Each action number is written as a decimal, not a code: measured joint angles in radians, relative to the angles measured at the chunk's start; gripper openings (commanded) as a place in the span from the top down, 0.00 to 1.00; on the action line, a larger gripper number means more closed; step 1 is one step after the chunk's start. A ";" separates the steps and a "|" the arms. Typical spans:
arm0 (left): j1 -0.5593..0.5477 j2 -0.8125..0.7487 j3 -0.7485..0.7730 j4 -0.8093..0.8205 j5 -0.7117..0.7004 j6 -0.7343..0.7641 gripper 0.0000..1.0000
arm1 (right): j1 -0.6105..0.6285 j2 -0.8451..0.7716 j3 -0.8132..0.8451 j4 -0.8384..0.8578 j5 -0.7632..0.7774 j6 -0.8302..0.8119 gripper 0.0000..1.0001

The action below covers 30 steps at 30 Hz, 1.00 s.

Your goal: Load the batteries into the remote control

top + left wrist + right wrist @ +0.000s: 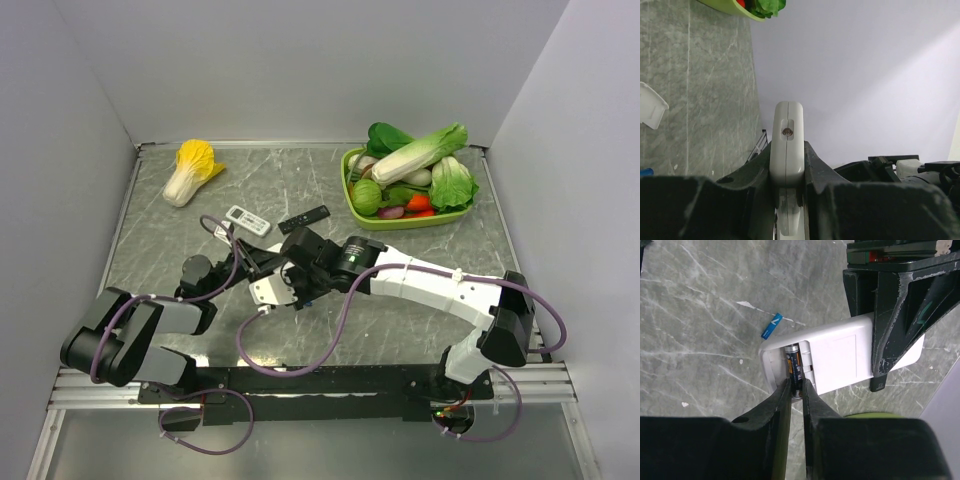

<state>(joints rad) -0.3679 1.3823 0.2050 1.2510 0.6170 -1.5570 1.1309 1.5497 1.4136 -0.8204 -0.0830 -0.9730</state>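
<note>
The remote control (840, 357) is held off the table with its plain white back facing my right wrist camera and its battery bay open. My left gripper (787, 167) is shut on the remote's (787, 135) front and back faces; one of its fingers (887, 340) lies across the back. A dark battery (794, 367) with orange print sits in the bay. My right gripper (796, 386) is shut on its lower end. A blue battery (772, 326) lies loose on the table just beyond the remote. From above, both grippers (300, 290) meet at the remote (268, 290).
A smaller white remote (247, 220) and a slim black remote (303, 218) lie behind the arms. A green bowl (352, 205) of toy vegetables stands at the back right, a yellow cabbage (190, 170) at the back left. A white plastic piece (650, 107) lies on the table.
</note>
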 measured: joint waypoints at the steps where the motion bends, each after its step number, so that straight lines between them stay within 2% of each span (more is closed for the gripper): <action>1: 0.000 0.000 -0.002 0.000 -0.003 0.000 0.99 | 0.001 0.000 -0.003 0.005 0.002 0.001 0.77; 4: 0.001 -0.002 -0.005 -0.006 -0.016 0.002 0.99 | 0.002 -0.001 -0.017 0.026 0.012 0.004 0.76; 6: 0.002 -0.002 -0.005 -0.006 -0.023 0.002 0.99 | 0.003 -0.002 -0.025 0.045 0.015 0.005 0.67; 13: 0.003 -0.011 -0.005 -0.006 -0.039 0.003 0.99 | 0.011 -0.002 -0.030 0.104 0.009 0.006 0.64; 15: 0.004 -0.013 -0.005 -0.006 -0.039 0.004 0.99 | 0.010 -0.002 -0.030 0.109 0.008 0.006 0.55; 21: 0.002 -0.013 -0.005 0.003 -0.027 -0.002 0.99 | 0.010 -0.002 -0.029 0.126 -0.001 -0.005 0.42; 23: 0.000 -0.013 -0.005 0.003 -0.019 -0.001 0.99 | 0.010 -0.003 -0.027 0.127 -0.010 -0.008 0.32; 25: 0.000 -0.012 -0.006 0.002 -0.008 0.002 0.98 | 0.010 -0.004 -0.026 0.134 -0.017 -0.008 0.29; 26: 0.000 -0.011 -0.009 0.004 -0.006 0.002 0.99 | 0.009 -0.007 -0.026 0.138 -0.022 -0.004 0.23; 30: -0.003 -0.003 -0.010 0.020 0.003 0.004 0.99 | 0.005 -0.034 -0.026 0.154 -0.050 0.024 0.16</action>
<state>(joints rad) -0.3706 1.3796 0.1955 1.2709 0.6201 -1.5528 1.1355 1.5162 1.3872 -0.6659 -0.1333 -0.9489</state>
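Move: The right fingertips are already at the remote's open battery compartment, around the near end of the black battery; the battery's middle lies about 2 cm to their left, at nearly the same height. From that hand, the blue loose battery lies some 4 cm back, level sideways and roughly 13 cm below, and the black remote about 17 cm ahead, level sideways and equally low. The black battery is about 6 cm back and 1 cm right of the left hand. Sliding left along the battery, almost level for the first 1.5 cm or so, then lifting, the right hand ends nearly 3 cm to the left and about 2.5 cm higher. Its fingers spread wide and let go of the black battery while tipping some 10 degrees flatter towards the left. The left hand keeps its pinch on the remote, swaying only about half a centimetre. ##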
